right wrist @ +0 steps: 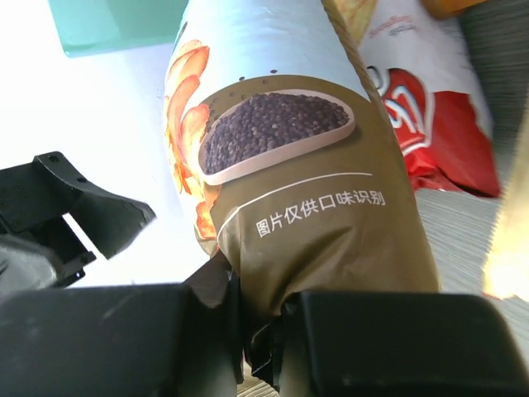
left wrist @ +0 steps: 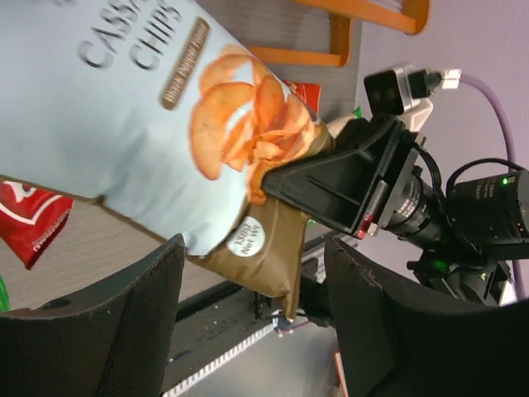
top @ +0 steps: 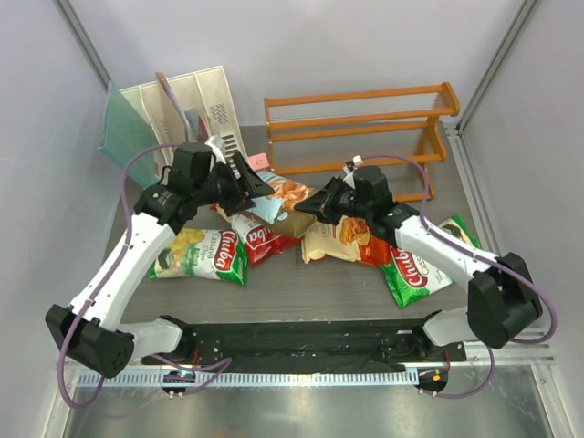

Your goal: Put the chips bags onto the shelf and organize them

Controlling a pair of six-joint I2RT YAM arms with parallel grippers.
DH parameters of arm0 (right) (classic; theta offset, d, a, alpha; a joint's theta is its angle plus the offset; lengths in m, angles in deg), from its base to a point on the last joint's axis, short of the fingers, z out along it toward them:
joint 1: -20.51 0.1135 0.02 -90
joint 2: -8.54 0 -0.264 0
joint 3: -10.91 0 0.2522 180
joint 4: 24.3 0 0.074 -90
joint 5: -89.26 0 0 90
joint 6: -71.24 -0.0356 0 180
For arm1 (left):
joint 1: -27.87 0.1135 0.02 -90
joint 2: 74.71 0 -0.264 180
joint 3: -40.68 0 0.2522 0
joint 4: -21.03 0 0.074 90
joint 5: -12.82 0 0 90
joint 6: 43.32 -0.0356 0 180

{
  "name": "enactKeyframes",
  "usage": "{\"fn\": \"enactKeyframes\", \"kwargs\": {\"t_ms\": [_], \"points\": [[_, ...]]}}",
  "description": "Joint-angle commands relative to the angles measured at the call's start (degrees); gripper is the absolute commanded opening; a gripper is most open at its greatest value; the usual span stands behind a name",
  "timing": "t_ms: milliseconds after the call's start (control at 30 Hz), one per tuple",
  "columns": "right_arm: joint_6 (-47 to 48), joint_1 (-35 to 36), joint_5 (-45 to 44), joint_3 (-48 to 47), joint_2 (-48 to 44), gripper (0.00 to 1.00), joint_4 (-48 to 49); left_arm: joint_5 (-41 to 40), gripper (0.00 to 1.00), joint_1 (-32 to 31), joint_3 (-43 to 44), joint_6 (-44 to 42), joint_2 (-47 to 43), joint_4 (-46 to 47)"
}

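Observation:
A light-blue and brown chips bag hangs in the air between both arms, over the bags on the table. My right gripper is shut on its brown bottom edge. My left gripper stands open, with the bag's brown corner loose between its fingers and touching neither. In the top view the left gripper and the right gripper face each other. The orange-brown shelf stands behind them with bare tiers. On the table lie a green Chiba bag, a red one, a cream-orange one and another green Chiba bag.
A white file organizer with a green folder leans at the back left. White walls close in both sides. The arms' black base rail runs along the near edge.

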Motion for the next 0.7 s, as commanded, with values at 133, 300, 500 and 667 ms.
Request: {"fn": "enactKeyframes", "kwargs": {"t_ms": [133, 300, 500, 667], "points": [[6.5, -7.5, -4.1, -0.5, -15.2, 0.01, -5.7, -5.9, 0.71, 0.6, 1.2, -3.2, -4.0, -3.5], [13.3, -12.5, -8.6, -3.3, -19.0, 0.01, -15.7, -6.4, 0.71, 1.4, 1.7, -3.8, -4.0, -4.6], [15.9, -18.9, -6.9, -6.1, -18.5, 0.01, -20.6, -6.5, 0.71, 2.5, 2.7, -4.6, -3.8, -5.4], [18.3, -20.6, -13.2, -8.8, -18.8, 0.01, -25.8, -6.6, 0.71, 2.9, 2.9, -4.7, -3.9, -5.6]]}}
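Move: The right hand already holds the blue-brown chips bag by its brown end. The shelf's middle lies about 14 cm ahead of this hand, 10 cm to its right and 8 cm lower. The tan-red bag on the table is some 7 cm right and 4 cm back, and the red Chuba bag about 13 cm left and level with the hand, both roughly 18 cm below. From the left hand the shelf is about 16 cm ahead, 26 cm right and 14 cm lower. Swinging rightward about 15 cm, the right hand carries the pinched blue-brown bag up by some 5 cm and away from the left hand, across to the front of the shelf, with a little forward reach late on. Its wrist turns some 20 degrees clockwise and rolls as it goes, grip kept. The already open left hand eases about 3.5 cm left, clear of the bag. ##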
